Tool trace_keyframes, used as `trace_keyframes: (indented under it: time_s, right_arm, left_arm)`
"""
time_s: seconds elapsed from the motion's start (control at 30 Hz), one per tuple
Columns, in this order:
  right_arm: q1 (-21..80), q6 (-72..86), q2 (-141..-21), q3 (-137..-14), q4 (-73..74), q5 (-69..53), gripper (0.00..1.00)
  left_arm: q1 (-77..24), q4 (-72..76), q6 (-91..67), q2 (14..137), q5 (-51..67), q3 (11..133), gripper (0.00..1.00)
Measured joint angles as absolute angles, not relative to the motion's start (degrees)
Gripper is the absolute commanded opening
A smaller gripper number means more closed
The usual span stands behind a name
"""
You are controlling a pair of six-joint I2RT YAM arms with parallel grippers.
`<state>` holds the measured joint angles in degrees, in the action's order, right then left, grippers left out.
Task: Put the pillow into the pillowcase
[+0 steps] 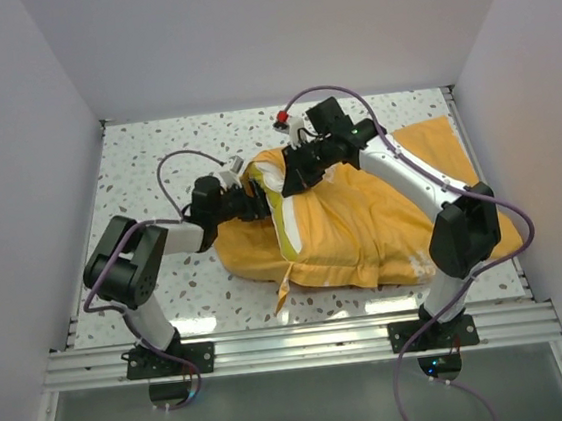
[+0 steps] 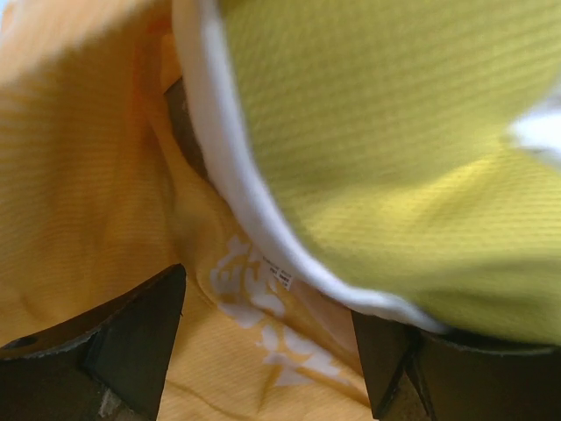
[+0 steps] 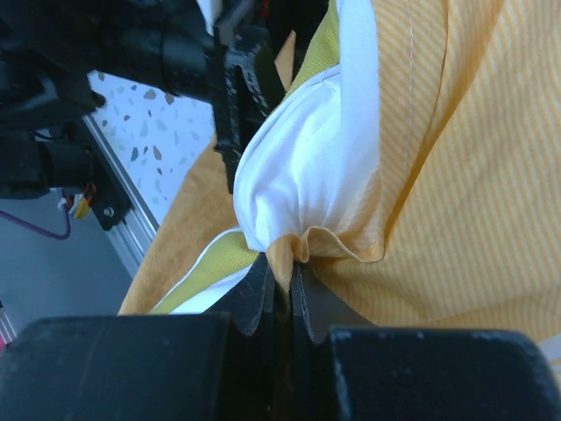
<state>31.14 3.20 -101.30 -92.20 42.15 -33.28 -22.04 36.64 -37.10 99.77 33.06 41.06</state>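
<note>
The orange-yellow pillowcase lies across the table with the pillow inside. The pillow's end, cream-white with a yellow-green strip, sticks out at the case's left mouth. My left gripper is open at that mouth. In the left wrist view its fingers straddle orange pillowcase fabric with a white print, and the pillow's green strip bulges just above. My right gripper is shut on a bunched fold of the pillowcase hem, right against the white pillow.
The speckled table is boxed in by white walls on three sides. An aluminium rail runs along its near edge. The left arm's black wrist sits close behind the pillow in the right wrist view. Purple cables loop above both arms.
</note>
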Motion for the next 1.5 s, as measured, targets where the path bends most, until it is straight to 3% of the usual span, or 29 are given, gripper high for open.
trace_keyframes:
  time_s: [0.3, 0.33, 0.37, 0.43, 0.47, 0.53, 0.63, 0.9, 1.17, 1.5]
  right_arm:
    - [30.3, 12.7, -97.4, -90.2, 36.7, -34.2, 0.00]
    - [30.2, 13.1, -97.2, -89.9, 36.2, -34.2, 0.00]
    - [30.1, 13.7, -96.8, -89.3, 35.7, -34.2, 0.00]
    - [29.9, 14.6, -96.1, -88.1, 34.8, -34.2, 0.00]
    - [29.9, 14.8, -95.6, -87.7, 34.8, -34.2, 0.00]
    - [29.8, 14.2, -94.9, -87.4, 35.6, -34.0, 0.00]
    - [29.5, 10.4, -94.3, -87.4, 37.1, -30.7, 0.00]
    - [28.6, 1.2, -96.0, -82.1, 35.2, -22.2, 0.00]
    - [30.2, -3.8, -106.2, -84.3, 32.2, -26.7, 0.00]
    - [38.2, -8.8, -120.3, -96.7, 35.0, -30.6, 0.00]
  left_arm:
    - [-28.2, 38.6, -41.6, 108.6, 23.1, 45.5, 0.73]
    - [-28.3, 38.1, -41.6, 108.9, 22.0, 46.3, 0.68]
    - [-28.4, 37.3, -41.4, 109.2, 21.0, 47.2, 0.52]
    - [-28.4, 35.3, -40.9, 109.7, 19.0, 49.4, 0.31]
    - [-28.3, 33.6, -40.2, 109.9, 17.7, 50.7, 0.13]
    - [-27.6, 30.1, -38.3, 109.9, 15.5, 52.7, 0.02]
    - [-24.1, 23.2, -33.3, 108.3, 14.1, 53.6, 0.00]
    - [-3.3, 2.3, -16.4, 98.1, 18.1, 58.3, 0.00]
    - [-1.1, -7.8, -7.8, 94.7, 26.7, 63.4, 0.00]
    - [-0.6, -6.9, -11.8, 91.4, 46.3, 66.8, 0.00]
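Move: The free rim of the pillowcase lies about 4 cm ahead, 3 cm right and 4 cm below the open left hand. The pillow's exposed end is some 5 cm to that hand's right, 3 cm back and 1 cm lower; the loose front flap of the case lies 10 cm back, 6 cm left and 7 cm below. For the right hand, still shut on gathered case, that rim is roughly 5 cm ahead, 6 cm left and 14 cm below. The pillowcase rim is pinched by the left hand, which dips right and down beside the pillow's end, edges forward and shuts, sweeps the cloth some 20 cm left while rolling about 25 degrees left side up, then lifts about 15 cm, drifting back and right as the roll partly undoes. The right hand keeps its grip on case and pillow corner, rises slightly, swings right, then sinks about 15 cm and goes left. ##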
